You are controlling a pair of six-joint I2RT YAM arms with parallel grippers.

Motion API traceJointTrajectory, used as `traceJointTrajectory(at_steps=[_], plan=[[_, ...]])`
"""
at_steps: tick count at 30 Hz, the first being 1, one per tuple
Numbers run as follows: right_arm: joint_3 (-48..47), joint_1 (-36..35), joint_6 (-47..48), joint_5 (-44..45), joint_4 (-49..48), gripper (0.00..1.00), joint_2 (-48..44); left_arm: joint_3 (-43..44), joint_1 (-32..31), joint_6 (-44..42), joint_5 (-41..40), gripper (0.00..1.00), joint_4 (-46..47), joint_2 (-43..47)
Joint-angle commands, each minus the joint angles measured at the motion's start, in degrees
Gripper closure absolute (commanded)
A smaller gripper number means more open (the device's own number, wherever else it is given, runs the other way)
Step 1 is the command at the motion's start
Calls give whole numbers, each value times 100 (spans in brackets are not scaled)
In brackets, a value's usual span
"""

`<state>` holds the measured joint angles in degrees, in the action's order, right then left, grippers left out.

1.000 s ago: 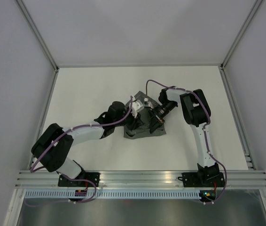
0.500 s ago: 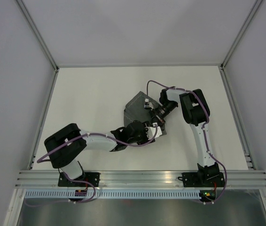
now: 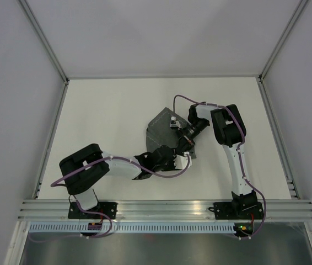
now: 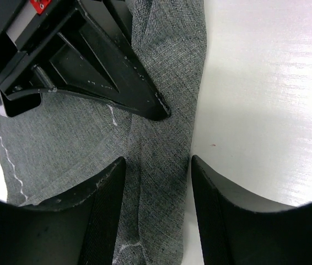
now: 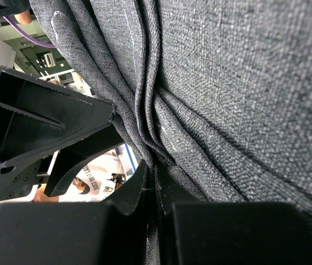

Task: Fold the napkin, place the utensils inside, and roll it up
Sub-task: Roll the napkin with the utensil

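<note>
The napkin (image 3: pixel 162 126) is a dark grey cloth lying folded mid-table, with a lighter stitched line (image 4: pixel 4 149) near one edge. My right gripper (image 3: pixel 187 144) is shut on bunched folds of the napkin (image 5: pixel 216 88) at its right near edge; the pleats run straight into the closed jaws at my right gripper (image 5: pixel 155 179). My left gripper (image 4: pixel 159 185) is open, its two fingertips straddling a narrow folded strip of the napkin (image 4: pixel 167 121) at the cloth's near edge, just in front of the right gripper's finger (image 4: pixel 117 77). The utensils are out of view.
White table (image 3: pixel 106 110) all around the cloth, with grey walls on three sides. The two arms converge at the napkin's near right corner; the left arm's forearm (image 3: pixel 123 165) lies low across the table's front. An aluminium rail (image 3: pixel 167 207) runs along the near edge.
My left arm has swung from over the napkin's middle down to its near edge, and its jaws have opened. The cloth now lies flatter. The right gripper has held its pinch in place.
</note>
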<state>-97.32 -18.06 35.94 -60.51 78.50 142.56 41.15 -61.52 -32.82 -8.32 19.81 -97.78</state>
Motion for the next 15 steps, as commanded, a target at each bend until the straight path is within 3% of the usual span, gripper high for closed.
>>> traceJointTrajectory(at_steps=[1,6,14,15], plan=[[11,75,369,1375,-951,91,448,113,-45,-470,-170,44,-171,-250],[-15,101,361,1358,-933,91,474,306,-45,-603,-144,50,-513,-461],[-42,128,387,1340,-872,91,501,675,-36,-524,102,81,-1250,-734],[-42,119,396,1340,-854,91,501,754,-36,-506,128,90,-1304,-786]])
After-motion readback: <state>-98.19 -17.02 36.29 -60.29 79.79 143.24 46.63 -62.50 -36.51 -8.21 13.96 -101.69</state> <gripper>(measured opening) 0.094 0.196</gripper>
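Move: The napkin's rolled near edge already lies between the left hand's open fingers, practically at the hand point and about 1 cm below it. From the left hand, the right gripper's closed pads on that same roll are some 3 cm ahead and 1 cm to the right; the napkin's far corner is about 14 cm ahead and 7 cm to the left. From the right hand, the stretch of edge the left fingers straddle lies roughly 3 cm back and 1 cm to its left. The left hand eases only about 1 cm to the right and 1 cm down onto the napkin's rolled edge, its left side lifting some 5 degrees, while its fingers close from over half open to about a fifth and pinch the fabric just nearer the robot than the right gripper's grip. The right hand keeps its own closed pinch on the roll throughout, drifting barely half a centimetre right. ##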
